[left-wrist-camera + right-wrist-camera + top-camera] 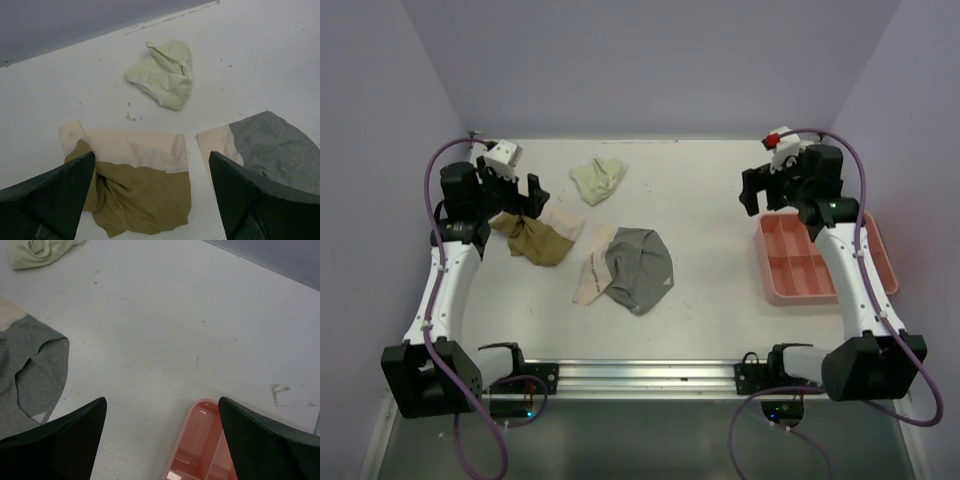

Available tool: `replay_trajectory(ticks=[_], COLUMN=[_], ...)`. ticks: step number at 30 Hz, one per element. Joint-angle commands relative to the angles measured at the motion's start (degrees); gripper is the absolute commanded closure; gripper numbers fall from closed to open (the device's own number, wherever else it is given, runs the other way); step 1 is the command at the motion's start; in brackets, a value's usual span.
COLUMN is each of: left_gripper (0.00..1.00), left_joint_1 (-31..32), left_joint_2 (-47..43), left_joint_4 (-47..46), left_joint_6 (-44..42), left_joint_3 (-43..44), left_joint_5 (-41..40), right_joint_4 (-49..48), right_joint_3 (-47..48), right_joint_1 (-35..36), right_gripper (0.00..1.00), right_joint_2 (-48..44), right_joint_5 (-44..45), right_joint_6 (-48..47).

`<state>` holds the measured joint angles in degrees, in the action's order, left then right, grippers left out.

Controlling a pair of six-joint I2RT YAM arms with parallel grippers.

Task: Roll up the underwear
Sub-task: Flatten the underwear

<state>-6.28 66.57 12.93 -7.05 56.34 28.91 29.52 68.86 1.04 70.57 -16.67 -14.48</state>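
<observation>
Several pieces of underwear lie on the white table. A pale yellow-green one (598, 180) (165, 75) is bunched at the back. An olive-tan one (535, 242) (140, 200) with a cream waistband lies crumpled at the left. A grey one (640, 268) (275, 145) (30, 370) in the middle has a cream waistband (592, 265) (215, 142). My left gripper (520, 195) (152, 160) hangs open above the olive-tan and cream piece, holding nothing. Over the table beside the tray my right gripper (765, 195) (161, 402) is open and holds nothing too.
A salmon-pink plastic tray (780, 296) (205, 401) with compartments stands at the right, under the right arm. Purple walls close off the back and both sides. A metal rail (640, 372) with the arm bases runs along the near edge.
</observation>
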Motion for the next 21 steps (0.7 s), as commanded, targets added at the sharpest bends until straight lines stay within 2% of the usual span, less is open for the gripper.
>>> replay_trajectory(ticks=[1,3,4,7,11,14,18,21], left_gripper=[0.0,0.0,0.0,0.0,0.0,0.01,0.01,0.02], left_joint_1=[0.04,0.04,0.04,0.04,0.04,0.04,-0.48,-2.24], left_joint_2=[0.49,0.58,0.5,-0.29,-0.3,-0.47,-0.21,1.37], left_joint_4=[0.52,2.96,4.2,6.67,10.18,13.25,13.35,14.92], left_joint_6=[-0.06,-3.12,-4.89,-9.73,-13.86,-16.5,-15.11,-15.1], left_joint_3=[1.15,0.97,0.88,-1.13,-2.28,-2.81,-3.42,-3.16], left_joint_5=[0.01,1.58,4.64,8.17,9.24,10.9,15.28,18.11], right_joint_4=[3.08,5.89,7.38,7.66,9.06,10.64,9.07,8.19], right_joint_3=[5.92,9.78,11.11,15.5,24.37,34.64,40.11,44.06], right_joint_1=[2.2,5.62,10.25,18.44,24.88,29.71,36.38,38.59], right_gripper=[0.01,0.01,0.01,0.01,0.11,0.2,0.26,0.3], right_joint_2=[3.87,7.03,10.35,15.63,28.88,37.41,45.33,51.39], right_joint_5=[-5.83,-4.53,-3.38,-1.7,-1.44,-0.21,1.64,2.25], right_joint_6=[-2.21,-3.35,-3.88,-3.8,-2.75,-2.92,-2.84,-2.92])
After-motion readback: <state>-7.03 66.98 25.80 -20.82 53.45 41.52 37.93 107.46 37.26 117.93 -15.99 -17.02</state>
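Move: The grey underwear with the cream band lies about 18 cm to the right of the left hand, level with it fore and aft, and some 24 cm below. From the right hand it is about 34 cm to the left, also level, some 25 cm down. The brown underwear is roughly 8 cm ahead and 7 cm left of the left hand; the pale yellow one lies about 28 cm beyond the grey one and 8 cm left. The pink box sits about 23 cm right of the right hand and 2 cm ahead. Towards the grey underwear both open hands close in without touching: the right sweeps fast some 30 cm to the left, sinking about 10 cm mostly in the later part, turning counter-clockwise and tipping down while its fingers narrow by about a quarter. The left drops and draws back about 5 cm each, easing right and turning a little clockwise, fingers staying wide. ##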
